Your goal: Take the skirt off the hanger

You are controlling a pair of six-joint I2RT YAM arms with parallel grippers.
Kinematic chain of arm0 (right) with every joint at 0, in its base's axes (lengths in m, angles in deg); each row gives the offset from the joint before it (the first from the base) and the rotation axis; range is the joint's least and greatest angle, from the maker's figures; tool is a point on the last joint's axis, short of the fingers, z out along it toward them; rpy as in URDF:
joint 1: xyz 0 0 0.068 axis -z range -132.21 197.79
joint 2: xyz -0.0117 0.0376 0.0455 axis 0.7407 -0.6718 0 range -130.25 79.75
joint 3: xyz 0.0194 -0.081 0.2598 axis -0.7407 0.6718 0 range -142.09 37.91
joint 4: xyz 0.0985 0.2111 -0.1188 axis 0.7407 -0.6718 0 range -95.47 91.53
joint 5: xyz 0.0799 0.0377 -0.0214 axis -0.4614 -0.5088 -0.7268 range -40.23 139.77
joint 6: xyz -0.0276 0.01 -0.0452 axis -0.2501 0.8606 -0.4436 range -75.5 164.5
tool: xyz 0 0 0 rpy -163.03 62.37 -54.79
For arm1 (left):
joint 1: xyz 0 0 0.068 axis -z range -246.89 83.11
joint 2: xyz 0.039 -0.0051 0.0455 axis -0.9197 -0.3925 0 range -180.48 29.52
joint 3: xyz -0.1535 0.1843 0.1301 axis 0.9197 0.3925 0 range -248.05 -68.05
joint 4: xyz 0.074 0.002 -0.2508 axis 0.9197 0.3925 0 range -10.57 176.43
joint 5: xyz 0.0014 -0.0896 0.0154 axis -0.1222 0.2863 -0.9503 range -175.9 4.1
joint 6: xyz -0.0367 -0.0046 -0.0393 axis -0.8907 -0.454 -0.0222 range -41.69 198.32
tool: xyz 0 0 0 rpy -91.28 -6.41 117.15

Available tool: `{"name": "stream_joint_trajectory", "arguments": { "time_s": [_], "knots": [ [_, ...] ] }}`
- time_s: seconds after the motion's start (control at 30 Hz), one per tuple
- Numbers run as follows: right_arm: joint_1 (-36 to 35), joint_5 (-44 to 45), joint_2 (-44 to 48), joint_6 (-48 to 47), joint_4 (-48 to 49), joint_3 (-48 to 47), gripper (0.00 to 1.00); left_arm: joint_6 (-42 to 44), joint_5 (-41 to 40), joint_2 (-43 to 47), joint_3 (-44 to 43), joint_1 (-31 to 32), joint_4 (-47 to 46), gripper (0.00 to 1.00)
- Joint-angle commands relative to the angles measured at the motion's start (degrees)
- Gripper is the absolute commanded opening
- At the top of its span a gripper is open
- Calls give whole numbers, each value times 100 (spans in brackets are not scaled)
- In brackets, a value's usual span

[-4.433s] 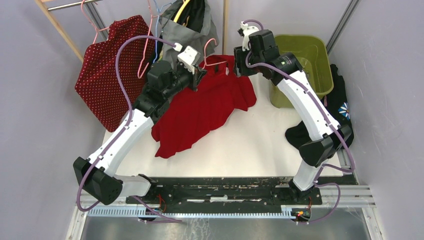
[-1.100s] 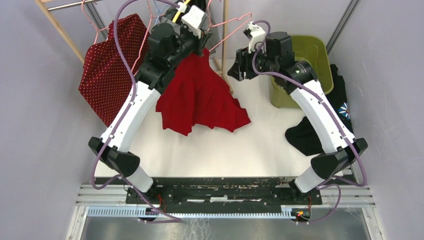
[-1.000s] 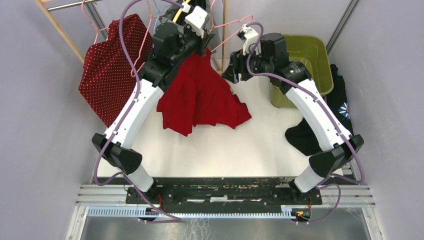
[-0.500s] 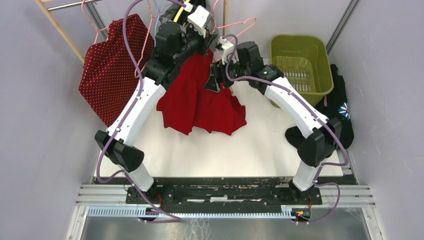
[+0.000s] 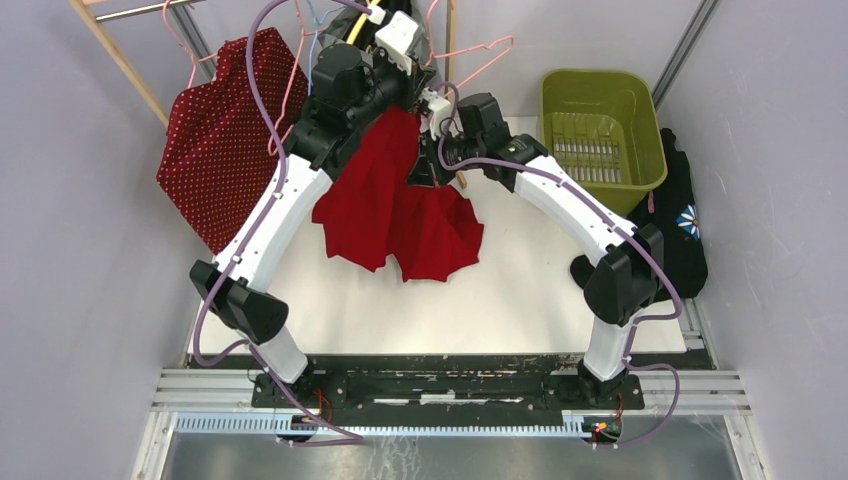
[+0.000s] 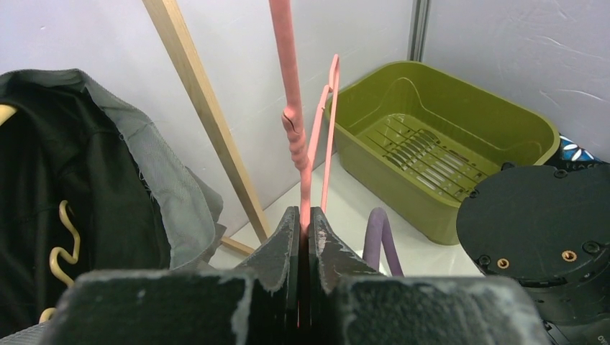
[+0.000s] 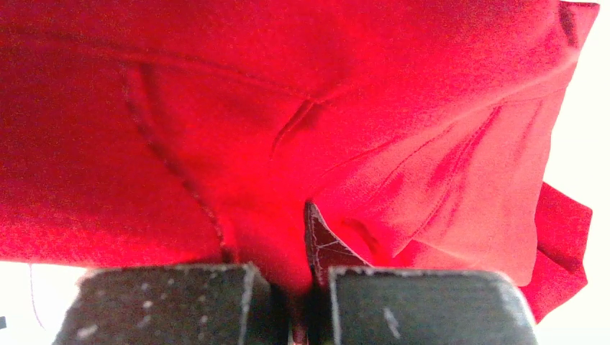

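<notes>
The red skirt (image 5: 400,205) hangs from a pink wire hanger (image 5: 470,50) held up above the white table. My left gripper (image 5: 412,95) is shut on the hanger's wire (image 6: 301,187) just below its twisted neck. The skirt's cloth (image 7: 302,115) fills the right wrist view. My right gripper (image 5: 428,165) is shut on a fold of that cloth near the skirt's top right side, and one dark fingertip (image 7: 324,248) pokes out of the fabric. The skirt's lower hem drapes onto the table.
A green basket (image 5: 600,125) stands at the back right, also in the left wrist view as a green tub (image 6: 439,154). A red dotted garment (image 5: 215,140) and a grey-black garment (image 6: 79,187) hang on the wooden rack (image 6: 205,115) at the back left. Dark clothes (image 5: 680,215) lie at the right edge.
My right arm swung left from beside the basket to the skirt and shut on its cloth. The skirt's right side has bunched inward. The left gripper kept its hold on the hanger.
</notes>
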Motion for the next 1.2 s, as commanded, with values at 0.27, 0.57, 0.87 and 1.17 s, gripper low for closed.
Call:
{"name": "stream_joint_trajectory", "arguments": {
  "time_s": [0.27, 0.57, 0.87, 1.17],
  "knots": [
    [-979, -253, 17, -815, -1085, 112, 1, -331, -635, -1528, -2059, 23, -2586, 3],
    [-1074, -304, -6, -961, -1230, 593, 1, -82, -1068, -1830, -2447, 22, -3199, 3],
    [-1071, 108, 199, -1031, -1327, 596, 1, 507, -1428, -1751, -2193, 21, -3352, 3],
    [248, 1305, 231, -714, -1538, -272, 1, 652, -1049, -519, -941, 21, -2469, 3]
  ]
}}
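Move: The red skirt hangs from the hanger clamped in the left gripper, its middle about 9 cm back, 3 cm left and 20 cm below that hand. From the left hand, the hanger's middle is roughly 5 cm ahead and 6 cm right, and the gray garment about 5 cm ahead and 9 cm left. The right gripper already pinches the skirt's cloth; the skirt's middle lies some 2 cm back, 5 cm left and 5 cm below it. Keep the right gripper clamped on the skirt, nearly still at first, while you carry the hanger forward about 9 cm and a little right with the left, then up, tipping its fingers upward. As the left hand swings up, pull the skirt back some 12 cm and down with the right, away from the hanger, then bring that hand partway forward and right. ##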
